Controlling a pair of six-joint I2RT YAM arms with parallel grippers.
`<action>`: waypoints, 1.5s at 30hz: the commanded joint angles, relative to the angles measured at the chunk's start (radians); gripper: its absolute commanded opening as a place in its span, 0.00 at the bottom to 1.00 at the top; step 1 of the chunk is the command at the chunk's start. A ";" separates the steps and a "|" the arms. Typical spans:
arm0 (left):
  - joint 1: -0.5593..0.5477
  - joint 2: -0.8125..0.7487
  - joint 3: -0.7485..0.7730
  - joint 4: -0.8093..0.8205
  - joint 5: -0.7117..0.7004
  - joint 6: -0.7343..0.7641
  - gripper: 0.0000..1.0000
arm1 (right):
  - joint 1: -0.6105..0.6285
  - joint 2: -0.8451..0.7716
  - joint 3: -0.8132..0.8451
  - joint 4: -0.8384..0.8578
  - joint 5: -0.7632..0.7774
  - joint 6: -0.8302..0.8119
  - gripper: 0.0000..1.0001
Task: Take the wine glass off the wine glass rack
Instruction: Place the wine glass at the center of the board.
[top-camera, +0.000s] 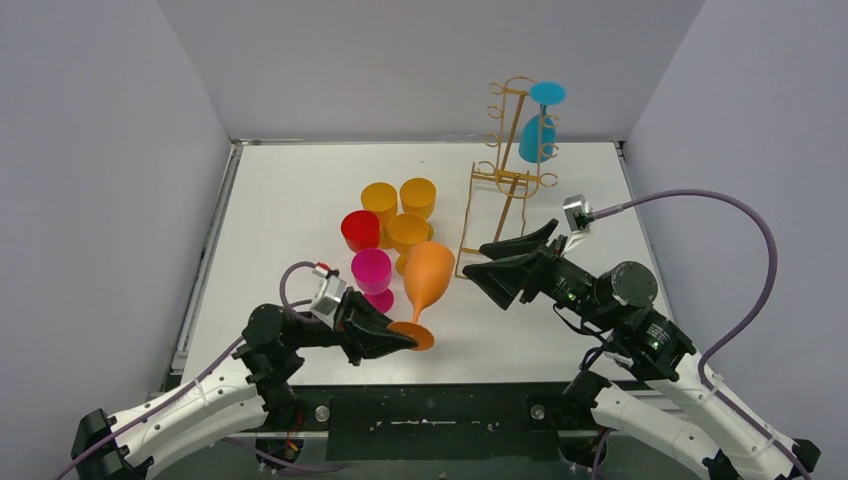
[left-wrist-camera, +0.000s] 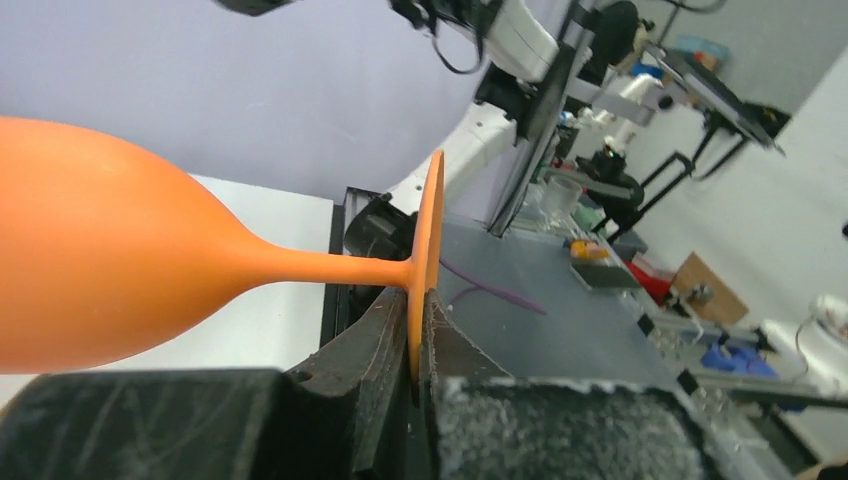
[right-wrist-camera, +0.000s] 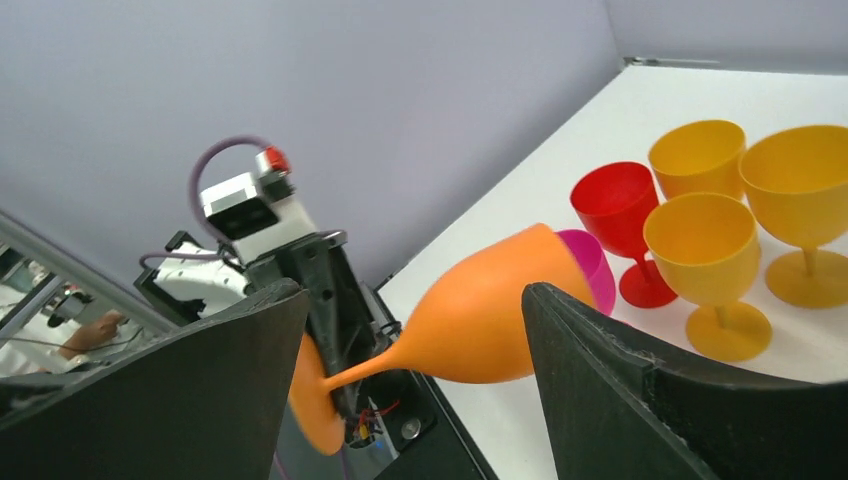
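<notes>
An orange wine glass (top-camera: 428, 272) (left-wrist-camera: 100, 260) (right-wrist-camera: 480, 320) hangs tilted above the table's front middle, off the rack, bowl toward the far side. My left gripper (top-camera: 405, 340) (left-wrist-camera: 420, 310) is shut on the rim of its flat foot (top-camera: 412, 335). My right gripper (top-camera: 490, 262) (right-wrist-camera: 412, 300) stands open just right of the glass, its fingers apart from it, nothing between them. The gold wire wine glass rack (top-camera: 505, 170) stands at the back right. A blue wine glass (top-camera: 537, 135) hangs upside down on its upper arm.
A cluster of upright glasses stands mid-table just beyond the orange one: a red one (top-camera: 360, 230), a magenta one (top-camera: 371, 270) and three yellow ones (top-camera: 408, 232). Grey walls close in the table on the left, back and right.
</notes>
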 joint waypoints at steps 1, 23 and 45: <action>0.000 -0.074 -0.047 0.163 0.181 0.192 0.00 | 0.006 0.039 0.069 -0.092 0.102 0.026 0.82; 0.001 -0.116 0.066 -0.447 0.318 0.748 0.00 | -0.210 0.319 0.142 -0.032 -0.591 0.084 0.71; 0.003 -0.058 0.074 -0.544 0.308 0.870 0.00 | -0.211 0.461 0.198 0.004 -0.931 0.111 0.40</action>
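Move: The orange glass is already pinched by the foot in the left gripper, its bowl about 10 cm ahead and 4 cm to the right of that hand, roughly level with it. From the open right gripper the bowl lies some 6 cm left, 2 cm ahead and 8 cm below. The pink glass stands about 16 cm ahead and 7 cm left of the left hand, and the nearest yellow glass 25 cm straight ahead of it, both some 21 cm lower. Keep the left fingers shut on the foot; draw the orange glass back a little, then lower it about 8 cm while tipping its mouth end up some 35 degrees. Bring the right gripper down and left to the rim, turning it counter-clockwise and tipping it down, and narrow its fingers to about half open around the near wall of the bowl, without shutting them. ##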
